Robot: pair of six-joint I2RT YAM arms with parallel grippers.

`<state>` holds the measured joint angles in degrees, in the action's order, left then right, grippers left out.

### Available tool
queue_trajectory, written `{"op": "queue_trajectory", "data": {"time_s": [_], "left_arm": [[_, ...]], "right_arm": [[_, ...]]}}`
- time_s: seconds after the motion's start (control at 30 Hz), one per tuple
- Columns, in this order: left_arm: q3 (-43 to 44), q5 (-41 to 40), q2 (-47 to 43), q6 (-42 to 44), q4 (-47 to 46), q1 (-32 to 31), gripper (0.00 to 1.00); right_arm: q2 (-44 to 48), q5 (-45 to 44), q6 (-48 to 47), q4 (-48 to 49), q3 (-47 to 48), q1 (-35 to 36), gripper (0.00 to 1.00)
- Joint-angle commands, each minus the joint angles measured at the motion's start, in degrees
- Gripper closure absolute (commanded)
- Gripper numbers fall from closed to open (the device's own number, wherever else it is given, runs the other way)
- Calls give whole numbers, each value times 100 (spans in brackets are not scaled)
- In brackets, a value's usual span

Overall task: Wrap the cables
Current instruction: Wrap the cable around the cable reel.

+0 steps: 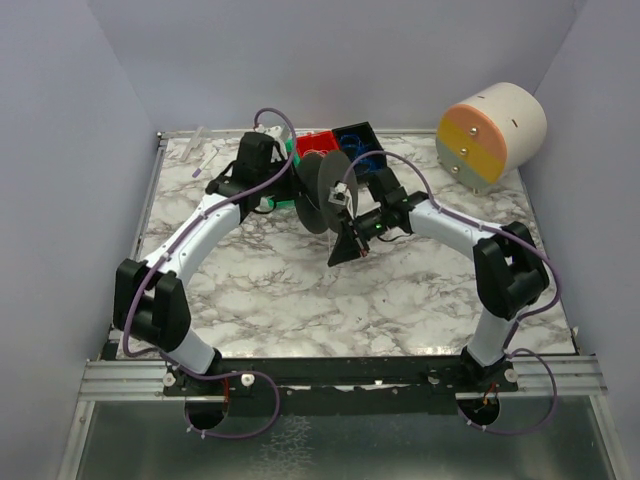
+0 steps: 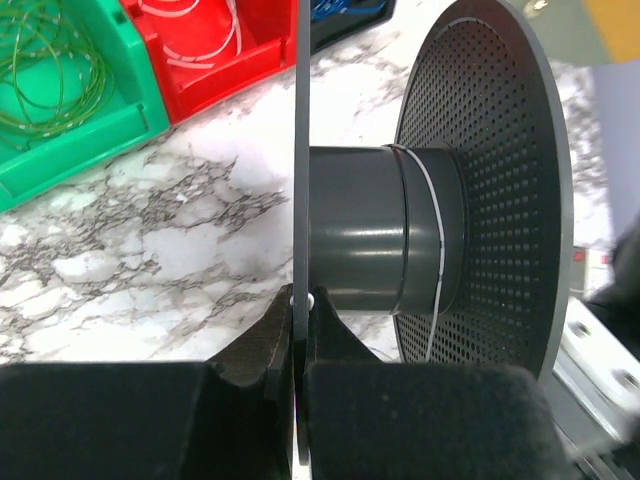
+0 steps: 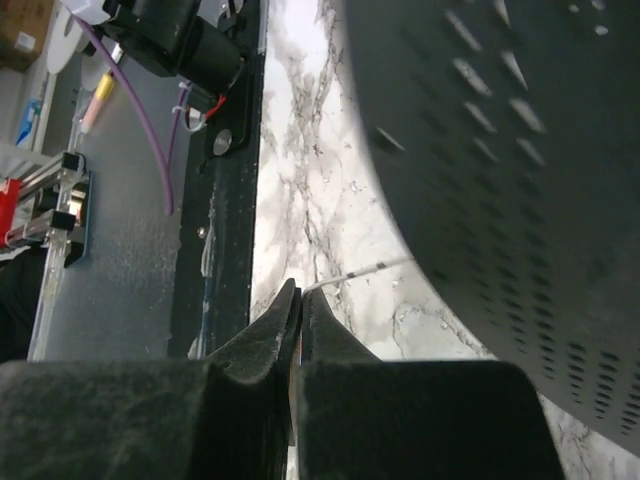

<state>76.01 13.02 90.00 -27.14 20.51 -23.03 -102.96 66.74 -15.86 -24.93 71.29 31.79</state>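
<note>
A dark grey spool point(image 2: 370, 240) is held up in the air over the marble table, with a whitish cable point(image 2: 437, 230) wound once around its hub. My left gripper point(image 2: 301, 300) is shut on the spool's thin near flange. In the right wrist view my right gripper point(image 3: 301, 290) is shut on the free end of that whitish cable point(image 3: 365, 270), which runs taut up to the perforated flange point(image 3: 500, 150). From above, the spool point(image 1: 325, 185) sits between the left gripper point(image 1: 300, 188) and the right gripper point(image 1: 340, 255). A green cable coil point(image 2: 50, 60) lies in the green bin.
Green bin point(image 2: 90, 140), red bin point(image 2: 215, 75) holding whitish cables, and black bin holding blue cables point(image 2: 345, 15) stand behind the spool. A pastel cylinder point(image 1: 490, 130) sits at the back right corner. The black base rail point(image 3: 225, 200) runs along the near table edge.
</note>
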Motion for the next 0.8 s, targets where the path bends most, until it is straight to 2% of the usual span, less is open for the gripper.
{"op": "queue_trajectory", "data": {"time_s": [0.0,0.2,0.33,0.77], "left_arm": [[-42,746,-673,-536,-1107,300,100],[-268,1263,-898,-599,-1309,510,100],[-137,1348,-946,-444,-1084,578,100],[70,1645,-943,-161,-611,589,100]], "right_arm": [[41,-64,-4,15,-150,-169,99],[28,-55,294,371,-338,-686,99],[165,-523,665,813,-549,-953,99],[1030,-3916,1537,2199,-1302,-1354,100]]}}
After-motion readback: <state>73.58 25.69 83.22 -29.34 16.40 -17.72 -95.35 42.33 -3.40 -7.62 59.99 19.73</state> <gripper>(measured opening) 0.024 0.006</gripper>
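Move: The cable reel, already gripped by its left flange, has its middle about 8 cm right, 3 cm ahead and 3 cm below the left hand. From the right hand, which has the cable's free end pinched, it lies some 15 cm ahead, 2 cm left and 4 cm higher. Far below the left hand, by about 18 cm, stand the green bin, 22 cm ahead and 3 cm left, and the red bin, 25 cm ahead and 10 cm right. The reel is lifted about 5 cm by the left hand, which keeps its grip on the flange and rolls some 10 degrees, its left side dipping. Meanwhile the right hand, still pinching the cable, swings it from the reel's near side round to its right: roughly 10 cm forward and 8 cm right, sinking about 3 cm, the wrist turning clockwise by some 30 degrees, mostly late. ##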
